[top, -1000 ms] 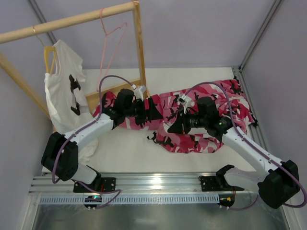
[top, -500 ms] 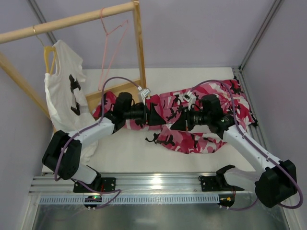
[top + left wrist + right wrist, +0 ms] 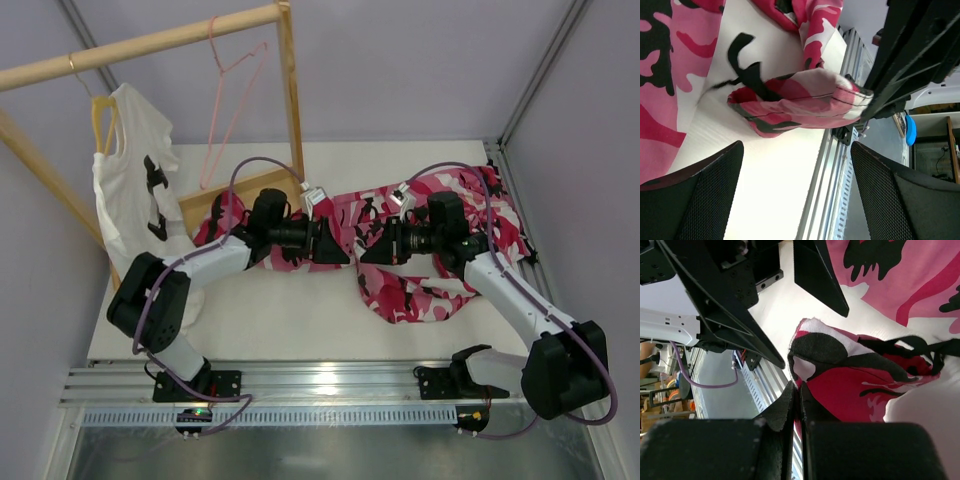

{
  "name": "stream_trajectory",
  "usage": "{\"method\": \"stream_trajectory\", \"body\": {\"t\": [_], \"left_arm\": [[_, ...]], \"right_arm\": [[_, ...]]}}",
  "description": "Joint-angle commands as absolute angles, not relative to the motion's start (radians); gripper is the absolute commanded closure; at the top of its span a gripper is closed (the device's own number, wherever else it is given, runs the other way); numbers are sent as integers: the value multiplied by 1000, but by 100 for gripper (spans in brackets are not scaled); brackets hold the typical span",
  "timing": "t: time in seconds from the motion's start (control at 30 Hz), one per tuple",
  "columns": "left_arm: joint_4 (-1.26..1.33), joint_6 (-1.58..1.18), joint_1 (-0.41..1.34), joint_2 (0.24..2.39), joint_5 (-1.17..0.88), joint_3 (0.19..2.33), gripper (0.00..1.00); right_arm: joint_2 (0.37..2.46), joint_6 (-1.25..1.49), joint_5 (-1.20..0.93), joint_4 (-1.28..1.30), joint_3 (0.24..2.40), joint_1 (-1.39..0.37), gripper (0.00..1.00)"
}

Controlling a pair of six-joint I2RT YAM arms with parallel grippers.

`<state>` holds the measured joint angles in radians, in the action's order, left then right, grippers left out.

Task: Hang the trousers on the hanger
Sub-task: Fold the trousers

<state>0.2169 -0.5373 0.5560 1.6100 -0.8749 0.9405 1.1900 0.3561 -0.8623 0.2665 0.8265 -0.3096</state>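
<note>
The pink, white and black camouflage trousers (image 3: 440, 215) lie spread over the back right of the table. My right gripper (image 3: 368, 252) is shut on a folded edge of them (image 3: 855, 380), lifted off the table; its fingertips (image 3: 799, 405) press together on the cloth. My left gripper (image 3: 340, 252) faces it from the left, open. Its mesh-faced fingers (image 3: 690, 200) stand wide apart with only table between them, and the held fold (image 3: 800, 100) hangs just beyond their tips. The pale-pink wire hanger (image 3: 230, 100) hangs from the wooden rail (image 3: 140, 45), far behind both grippers.
A white T-shirt (image 3: 130, 190) on a yellow hanger (image 3: 100, 115) hangs at the rail's left end. The rack's wooden post (image 3: 292, 100) and base (image 3: 210, 200) stand just behind the left arm. The metal rail (image 3: 840, 165) runs along the table's near edge.
Both grippers have turned to face each other at mid-table. The right one has shifted the trouser edge a little, dragging the lower cloth rightward. The left stayed open.
</note>
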Motion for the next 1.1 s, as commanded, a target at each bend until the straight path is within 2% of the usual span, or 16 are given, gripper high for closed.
{"method": "stream_trajectory", "body": {"t": [0.0,0.13,0.43,0.63,0.73,0.77,0.83,0.87,0.93,0.97,1.07], "left_arm": [[204,-480,560,1629,-891,995,12],[186,-449,561,1641,-857,1005,12],[238,-452,591,1660,-952,1042,12],[367,-545,600,1690,-1055,1031,17],[362,-554,598,1686,-1072,1032,33],[356,-557,600,1680,-1066,1032,50],[357,-583,600,1669,-1030,1028,70],[368,-600,600,1666,-1016,1025,96],[353,-653,600,1655,-948,1020,100],[294,-661,600,1634,-919,1022,100],[203,-669,600,1560,-800,1014,100]], "right_arm": [[1198,385,-905,213,844,-310,96],[1192,413,-945,187,833,-310,96],[1170,459,-1012,141,811,-310,96],[1174,480,-1031,117,811,-310,96],[1172,486,-1019,112,810,-310,96],[1173,486,-1012,115,810,-310,96],[1177,479,-968,145,819,-308,95],[1177,476,-956,152,824,-310,94],[1181,477,-908,167,836,-310,86],[1183,479,-875,184,859,-310,77],[1203,479,-704,297,949,-307,62]]}}
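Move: The waistband edge of the trousers, pinched in the right hand's closed fingers, lies about 4 cm to the right of the open left hand, level with it fore and aft and some 1 cm above it. The rack post's foot stands roughly 8 cm to the left hand's left, 13 cm ahead and 14 cm below; the rack tray's middle is about 19 cm left, 12 cm ahead. From the right hand, the waistband is right at the finger pads. Left hand goes some 3 cm right, rising, and closes on the waistband; the right then starts opening. ##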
